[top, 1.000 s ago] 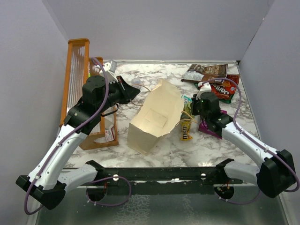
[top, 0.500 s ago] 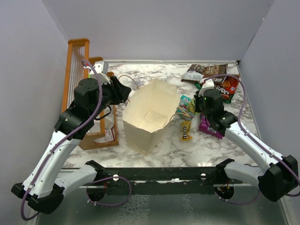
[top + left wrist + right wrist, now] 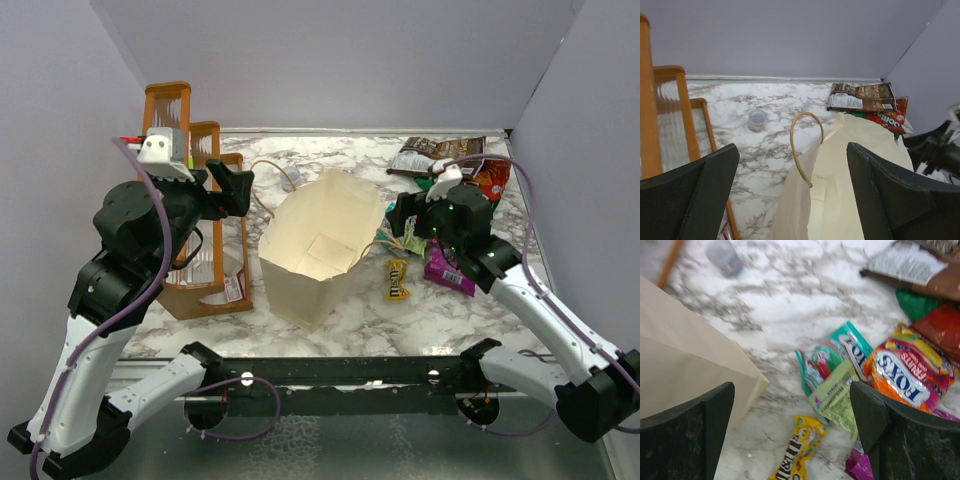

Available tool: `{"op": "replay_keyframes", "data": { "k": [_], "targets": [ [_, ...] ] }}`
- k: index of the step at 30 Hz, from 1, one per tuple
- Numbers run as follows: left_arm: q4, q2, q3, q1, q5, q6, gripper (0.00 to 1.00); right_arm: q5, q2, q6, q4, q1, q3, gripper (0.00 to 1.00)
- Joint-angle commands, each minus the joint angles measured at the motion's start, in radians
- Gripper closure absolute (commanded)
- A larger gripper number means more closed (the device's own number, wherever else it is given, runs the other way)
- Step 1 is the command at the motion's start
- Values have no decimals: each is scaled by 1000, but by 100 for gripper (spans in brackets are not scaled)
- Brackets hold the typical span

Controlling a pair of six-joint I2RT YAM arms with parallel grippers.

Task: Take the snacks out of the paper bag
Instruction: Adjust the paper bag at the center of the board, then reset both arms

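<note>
The cream paper bag point(image 3: 318, 250) stands upright mid-table with its mouth open, and its inside looks bare. My left gripper point(image 3: 233, 188) hangs open to the bag's left, above its tan handle point(image 3: 801, 145); in the left wrist view this gripper point(image 3: 793, 150) holds nothing. On the bag's right, my right gripper point(image 3: 402, 218) is open over the snacks. Beneath it lie a teal-pink packet point(image 3: 840, 352), a yellow candy pack point(image 3: 797, 450), an orange sweets pack point(image 3: 910, 372) and a purple pouch point(image 3: 448, 268). Brown point(image 3: 440, 153) and orange-red point(image 3: 490, 180) chip bags lie at the back right.
An orange-framed wooden rack point(image 3: 165, 150) stands along the left side, close behind my left arm. A small clear cup point(image 3: 758, 119) sits on the marble behind the bag. Grey walls close in the table at the left, back and right.
Both grippers have gone from shut to open and let go of the bag. The left arm has pulled back to the left and risen. The bag has settled upright from its tilt.
</note>
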Motion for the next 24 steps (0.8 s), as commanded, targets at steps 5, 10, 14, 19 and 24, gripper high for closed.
{"op": "replay_keyframes", "data": {
  "k": [5, 10, 14, 19, 24],
  "targets": [
    [129, -153, -105, 0, -116, 79, 7, -98, -185, 105, -69, -5, 206, 1],
    [182, -216, -159, -1, -90, 65, 7, -59, -307, 149, -61, -5, 251, 1],
    [231, -270, -204, -1, -80, 59, 7, 19, -381, 172, -119, -5, 321, 1],
    [270, -346, -276, -1, -92, 49, 7, 110, -472, 176, -181, -5, 349, 1],
    [306, -442, -382, 0, -74, 12, 7, 141, -538, 176, -228, -5, 324, 1]
  ]
}}
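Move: The open paper bag's middle is about 18 cm to my right hand's left, 4 cm nearer me and 7 cm lower. Below that hand, some 18 cm down, lie the M&M's about 6 cm back, the teal snack bag 8 cm ahead and the purple snack bag 12 cm to the right and 2 cm back. From my left hand the paper bag is roughly 14 cm right, 3 cm ahead and 32 cm down. I back both empty, wide-open hands off the paper bag. My right hand climbs about 26 cm, soon also drawing back some 12 cm and swinging right, away from the bag, its fingers tipping up and its left side rising. Meanwhile my left hand eases back and left, about 5 cm each way, its fingers tipping up roughly 15 degrees. ##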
